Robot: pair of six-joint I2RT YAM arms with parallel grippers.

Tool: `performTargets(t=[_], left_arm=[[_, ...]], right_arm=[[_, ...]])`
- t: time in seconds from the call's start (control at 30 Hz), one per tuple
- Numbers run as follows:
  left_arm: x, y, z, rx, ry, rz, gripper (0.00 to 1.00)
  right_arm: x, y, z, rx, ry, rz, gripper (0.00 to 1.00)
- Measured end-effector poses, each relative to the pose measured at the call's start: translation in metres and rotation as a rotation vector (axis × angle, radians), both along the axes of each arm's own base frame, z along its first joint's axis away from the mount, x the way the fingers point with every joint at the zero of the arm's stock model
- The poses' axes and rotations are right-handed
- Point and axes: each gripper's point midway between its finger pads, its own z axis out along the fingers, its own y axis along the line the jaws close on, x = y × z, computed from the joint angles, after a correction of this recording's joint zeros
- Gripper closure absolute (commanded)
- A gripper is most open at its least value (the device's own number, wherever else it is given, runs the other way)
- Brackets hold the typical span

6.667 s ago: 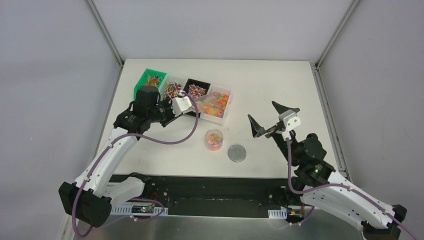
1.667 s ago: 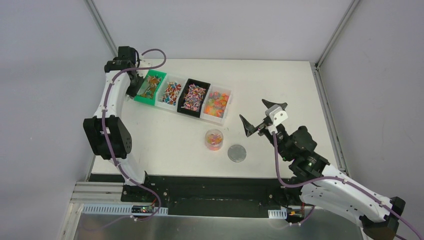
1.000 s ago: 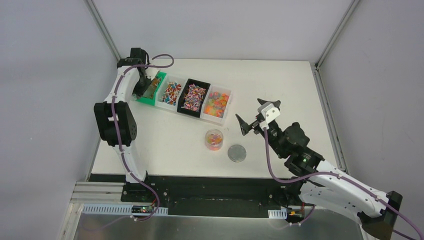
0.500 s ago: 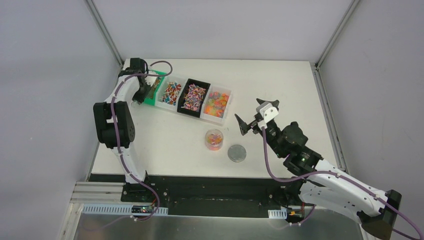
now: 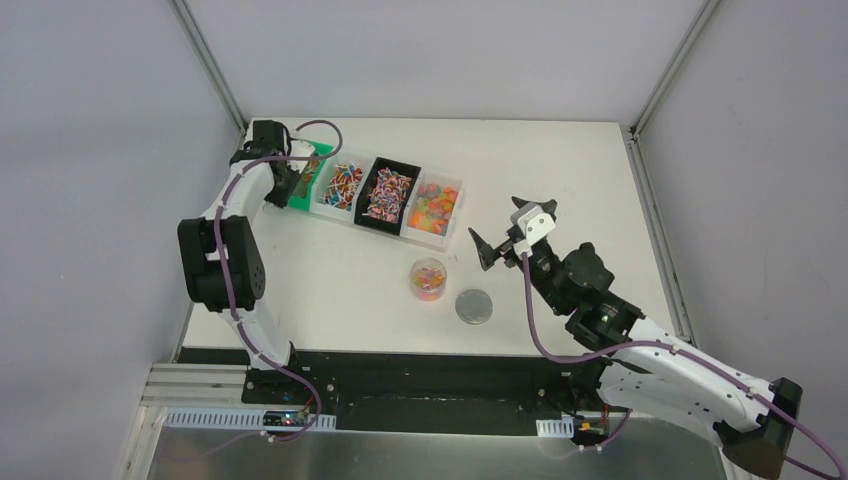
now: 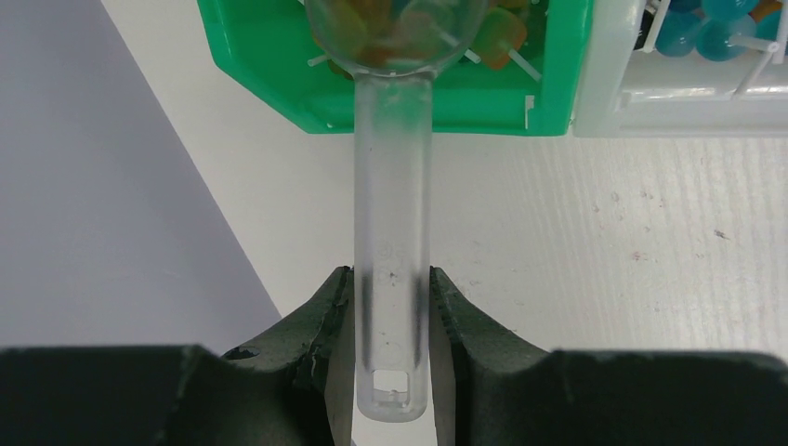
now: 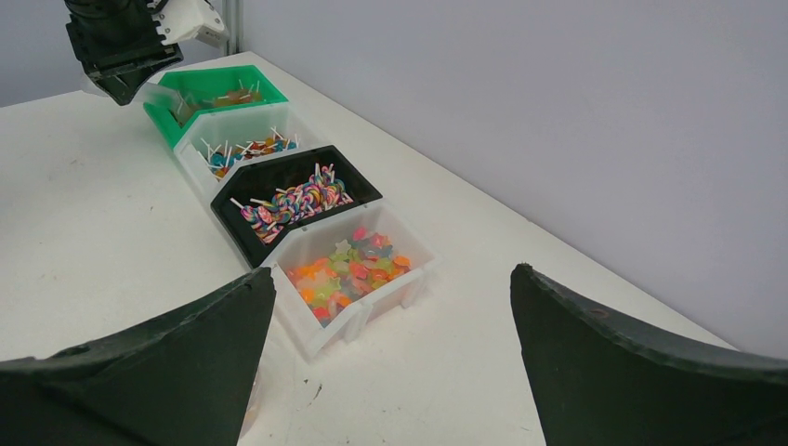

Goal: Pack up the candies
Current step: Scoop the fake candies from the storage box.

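The candies lie sorted in four bins: a green bin (image 5: 312, 158), a white bin (image 5: 344, 182), a black bin (image 5: 388, 193) and a white bin of gummies (image 5: 434, 208). More candies sit in a clear jar (image 5: 429, 279). My left gripper (image 6: 392, 279) is shut on the handle of a clear scoop (image 6: 393, 214). The scoop's bowl (image 6: 395, 37) sits over the green bin (image 6: 279, 65), on orange-brown sweets. My right gripper (image 7: 392, 274) hangs open and empty to the right of the jar, facing the gummy bin (image 7: 353, 265).
A grey round lid (image 5: 474, 306) lies on the table just right of the jar. The bins stand in a slanted row at the back left, with the table's left edge and the side wall close beside the green bin.
The left arm has folded leftward while its gripper and scoop stay at the green bin. The right gripper has hardly moved.
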Motion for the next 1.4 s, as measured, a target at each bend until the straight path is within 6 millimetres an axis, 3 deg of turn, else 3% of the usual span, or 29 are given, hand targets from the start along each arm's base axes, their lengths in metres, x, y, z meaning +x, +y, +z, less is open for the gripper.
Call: performTargets(t=[0.4, 0.8, 1.2, 1.4], left_arm=[[-0.011, -0.001, -0.004, -0.024, -0.104, 0.008, 1.00], [-0.015, 0.003, 0.007, -0.021, -0.234, 0.030, 1.00], [-0.018, -0.005, 0.038, -0.048, -0.349, 0.000, 1.00], [-0.021, -0.015, 0.071, -0.079, -0.438, -0.037, 1.00]], right_arm=[[0.001, -0.001, 0.001, -0.005, -0.007, -0.009, 0.00], [-0.001, -0.009, 0.018, 0.052, -0.049, -0.024, 0.00], [-0.005, -0.016, 0.019, 0.069, -0.064, -0.029, 0.00], [-0.007, -0.020, 0.025, 0.087, -0.074, -0.034, 0.00]])
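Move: The left hand still holds the clear scoop by its handle, the bowl down among the candies in the green bin, whose middle lies about 7 cm ahead, 5 cm right and 6 cm below. The white lollipop bin is some 12 cm right and 4 cm ahead; the black bin 22 cm right, 2 cm ahead; the round storage box 31 cm right, 18 cm back. From the right hand, the green bin is about 23 cm ahead, 35 cm left and 27 cm below. The scoop's bowl comes up out of the green bin's candies: keeping its grip on the handle, the left hand first eases back a good centimetre nearly level while tipping the bowl end upward, then rises about 7 cm, ever faster, veering slightly right at the end, the tilt reaching some 25 degrees. The right hand, empty and open, drifts about 3 cm up and right. ##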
